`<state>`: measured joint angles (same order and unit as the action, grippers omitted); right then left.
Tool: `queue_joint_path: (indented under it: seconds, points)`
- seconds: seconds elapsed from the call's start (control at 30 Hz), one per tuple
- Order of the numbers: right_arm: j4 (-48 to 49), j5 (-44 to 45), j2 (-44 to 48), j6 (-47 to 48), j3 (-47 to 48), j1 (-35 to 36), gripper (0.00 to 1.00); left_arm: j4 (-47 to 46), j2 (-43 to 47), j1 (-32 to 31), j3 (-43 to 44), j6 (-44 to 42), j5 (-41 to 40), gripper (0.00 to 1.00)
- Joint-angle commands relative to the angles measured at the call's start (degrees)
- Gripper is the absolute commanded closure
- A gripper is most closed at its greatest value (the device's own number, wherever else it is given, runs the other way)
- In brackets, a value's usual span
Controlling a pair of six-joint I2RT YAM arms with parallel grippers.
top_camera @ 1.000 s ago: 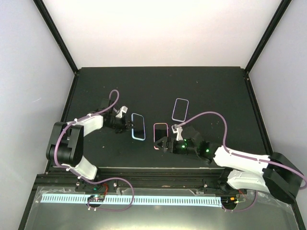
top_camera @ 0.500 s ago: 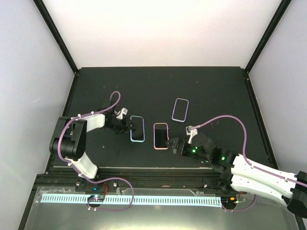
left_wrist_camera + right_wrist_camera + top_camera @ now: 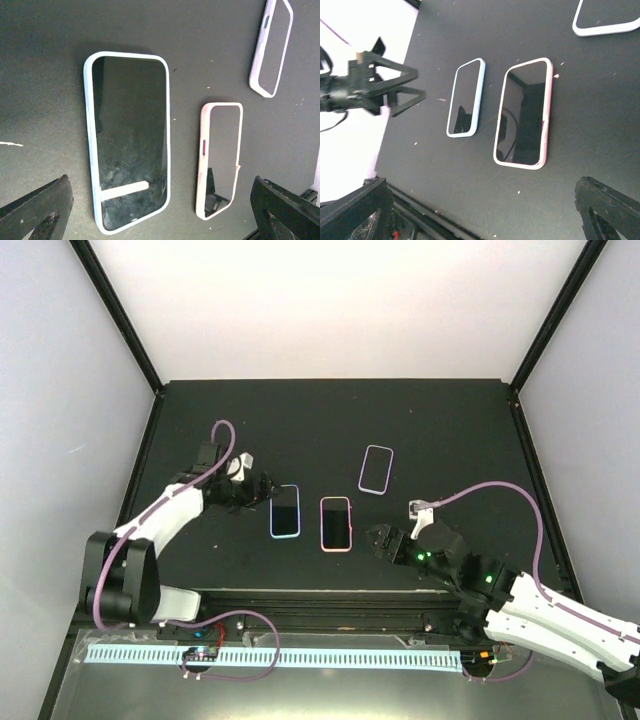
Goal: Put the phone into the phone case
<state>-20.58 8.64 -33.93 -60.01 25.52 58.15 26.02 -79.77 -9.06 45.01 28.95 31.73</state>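
A phone with a dark glossy screen lies flat inside a light blue case (image 3: 285,511) (image 3: 127,142) (image 3: 466,97) on the black table. A second dark-screened phone sits in a pink case (image 3: 336,524) (image 3: 220,160) (image 3: 524,114) just to its right. An empty lavender case (image 3: 376,469) (image 3: 272,45) (image 3: 605,20) lies farther back on the right. My left gripper (image 3: 262,492) (image 3: 160,217) is open just left of the blue case, holding nothing. My right gripper (image 3: 376,538) (image 3: 482,210) is open too, a short way right of the pink case.
The black table (image 3: 450,430) ends in raised black rails at the sides and a frame bar along the near edge (image 3: 330,598). White walls stand behind and beside it. The left gripper (image 3: 375,82) shows at the left of the right wrist view.
My left gripper opened and let go of the blue-cased phone, which now lies straighter. The right arm drew back to the right, away from the pink-cased phone.
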Motion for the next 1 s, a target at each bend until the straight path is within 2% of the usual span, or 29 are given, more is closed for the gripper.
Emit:
queue_joint_path:
  seconds: [0.0, 0.3, 0.43, 0.57, 0.97]
  points:
    - [-2.78, 8.66, -0.58, 4.26, 2.99, 0.27, 0.0, 5.91, 7.0, 0.07, 3.45, -1.65, -2.72, 0.01]
    - [-6.25, 9.8, -7.88, 8.76, 11.32, -0.01, 0.0, 10.88, 23.85, 0.04, 6.69, -6.15, 0.66, 0.01]
    - [-7.6, 10.3, -10.72, 10.17, 15.74, -0.28, 0.0, 10.95, 29.23, 0.07, 7.1, -6.3, 3.78, 0.01]
    - [-9.8, 10.47, -12.8, 10.77, 20.03, -0.53, 0.0, 12.4, 34.02, 0.03, 6.67, -6.43, 3.22, 0.01]
    - [-8.19, 7.92, -13.5, 8.44, 19.32, -0.67, 0.0, 10.8, 42.29, 0.09, -0.45, -2.82, 5.9, 0.01]
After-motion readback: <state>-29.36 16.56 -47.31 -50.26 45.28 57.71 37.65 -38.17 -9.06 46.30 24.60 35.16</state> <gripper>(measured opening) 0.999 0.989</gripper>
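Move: The light-blue-cased phone lies flat about 4 cm back and 4 cm to the right of the left hand point, some 7 cm below. From that hand, the pink-cased phone is about 17 cm right and 7 cm back, and the lilac-cased one 27 cm right and 8 cm ahead. From the right hand, the light-blue one lies roughly 25 cm left, 9 cm ahead and 15 cm down. The light-blue-cased phone, already let go, is left lying as the open, empty left hand rises away from it by about 18 cm, drawing back some 8 cm towards its base, while its fingers tip upward about 30 degrees. The right hand, also open and empty, lifts roughly 7 cm and eases forward over the table, rolling slightly. ##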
